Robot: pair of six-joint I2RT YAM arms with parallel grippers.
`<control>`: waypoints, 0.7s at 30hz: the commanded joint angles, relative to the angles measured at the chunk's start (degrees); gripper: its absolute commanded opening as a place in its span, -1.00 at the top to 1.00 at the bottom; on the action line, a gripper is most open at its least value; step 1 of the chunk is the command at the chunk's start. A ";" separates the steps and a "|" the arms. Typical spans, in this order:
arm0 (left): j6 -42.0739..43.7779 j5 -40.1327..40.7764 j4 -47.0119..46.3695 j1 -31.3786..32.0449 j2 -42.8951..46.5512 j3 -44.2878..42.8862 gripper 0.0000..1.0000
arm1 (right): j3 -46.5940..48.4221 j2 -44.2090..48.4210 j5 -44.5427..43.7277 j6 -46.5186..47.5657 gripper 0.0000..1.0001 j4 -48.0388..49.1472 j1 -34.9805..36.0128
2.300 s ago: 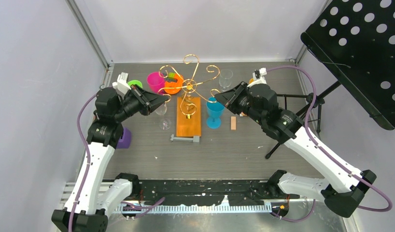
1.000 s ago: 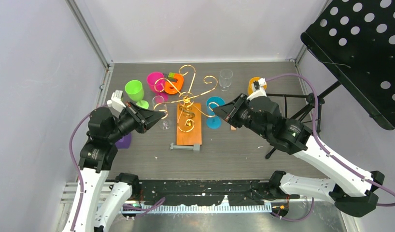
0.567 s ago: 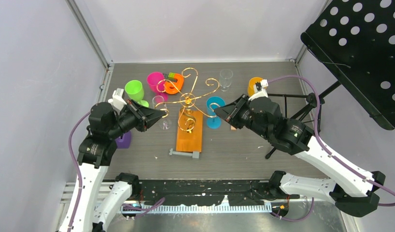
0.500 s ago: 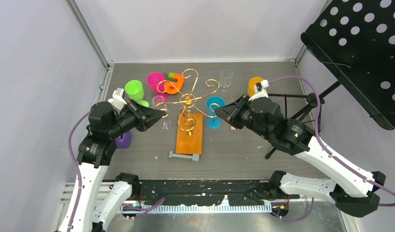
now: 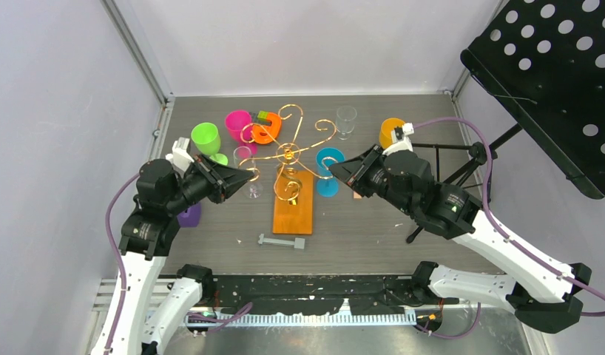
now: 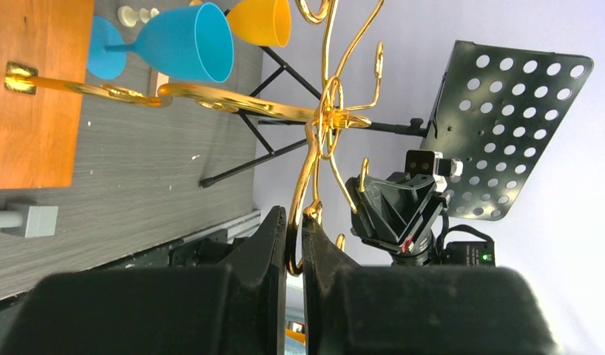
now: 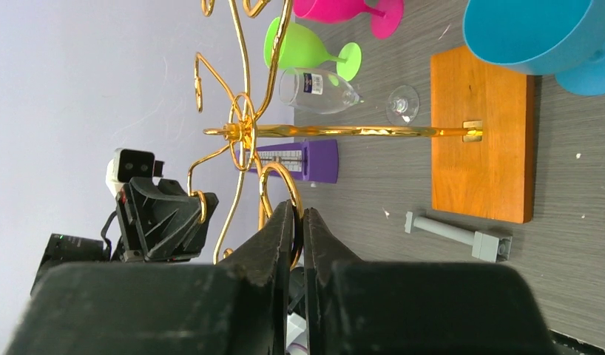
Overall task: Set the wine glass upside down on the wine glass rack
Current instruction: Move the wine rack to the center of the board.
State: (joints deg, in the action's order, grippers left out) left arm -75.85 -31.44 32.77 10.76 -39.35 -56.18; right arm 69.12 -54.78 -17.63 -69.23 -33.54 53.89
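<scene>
The wine glass rack [image 5: 288,153], gold wire scrolls on an orange wooden base [image 5: 293,211], stands mid-table. My left gripper [image 5: 249,174] is shut on a scroll arm at its left side; in the left wrist view the gold loop sits between the fingertips [image 6: 294,214]. My right gripper [image 5: 330,171] is shut on a scroll arm at the right side, with the wire pinched between its tips [image 7: 299,209]. A clear wine glass [image 5: 248,185] stands upright just left of the base, partly behind the left gripper, and shows in the right wrist view [image 7: 318,90]. Neither gripper holds it.
A blue goblet [image 5: 329,161] stands right of the rack, under the right gripper. Green [image 5: 205,137] and pink [image 5: 237,123] cups and a flat orange [image 5: 268,132] thing with a hole stand behind, with a clear tumbler [image 5: 345,118] and a yellow cup [image 5: 389,132]. A grey bar [image 5: 281,241] lies before the base. A black music stand [image 5: 551,81] looms right.
With both grippers holding it, the rack has shifted toward the near edge and its base has straightened. The grey bar has slid nearer with it.
</scene>
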 commanded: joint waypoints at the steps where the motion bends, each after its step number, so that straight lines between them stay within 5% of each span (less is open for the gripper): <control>1: 2.11 4.37 -4.09 -0.75 0.63 0.66 0.80 | 0.55 3.19 -3.86 2.16 0.82 6.60 0.03; 21: 3.50 5.40 -5.44 -0.74 0.56 1.36 -0.06 | -2.15 2.82 -7.41 6.27 -0.24 9.39 -0.54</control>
State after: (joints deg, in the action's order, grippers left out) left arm -74.22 -26.55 30.11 10.37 -39.72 -54.94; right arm 66.89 -52.12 -22.90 -64.77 -28.08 53.60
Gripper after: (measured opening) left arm 0.482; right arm 0.587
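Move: The wine rack, its curls still pinched in both my hands, stands between them. Its middle is about 9 cm to the right of my left hand and 9 cm to the left of my right hand, some 3 cm ahead of both and roughly 15 cm below. From my right hand, the blue goblet stands about 8 cm ahead, 1 cm left; from my left, the clear wine glass is 7 cm ahead, 1 cm left, and the grey bolt 6 cm back, 6 cm right, all low on the table. I open both hands and let go of the wine rack's gold curls. My left hand spreads its fingers as it slides about 2 cm forward and a little to the left, turning slightly counter-clockwise. My right, opening a touch later, eases some 2 cm up and as much outward to the right, with a little forward, its fingertips tipping up by 5 to 10 degrees; its open fingers still straddle the curl. ##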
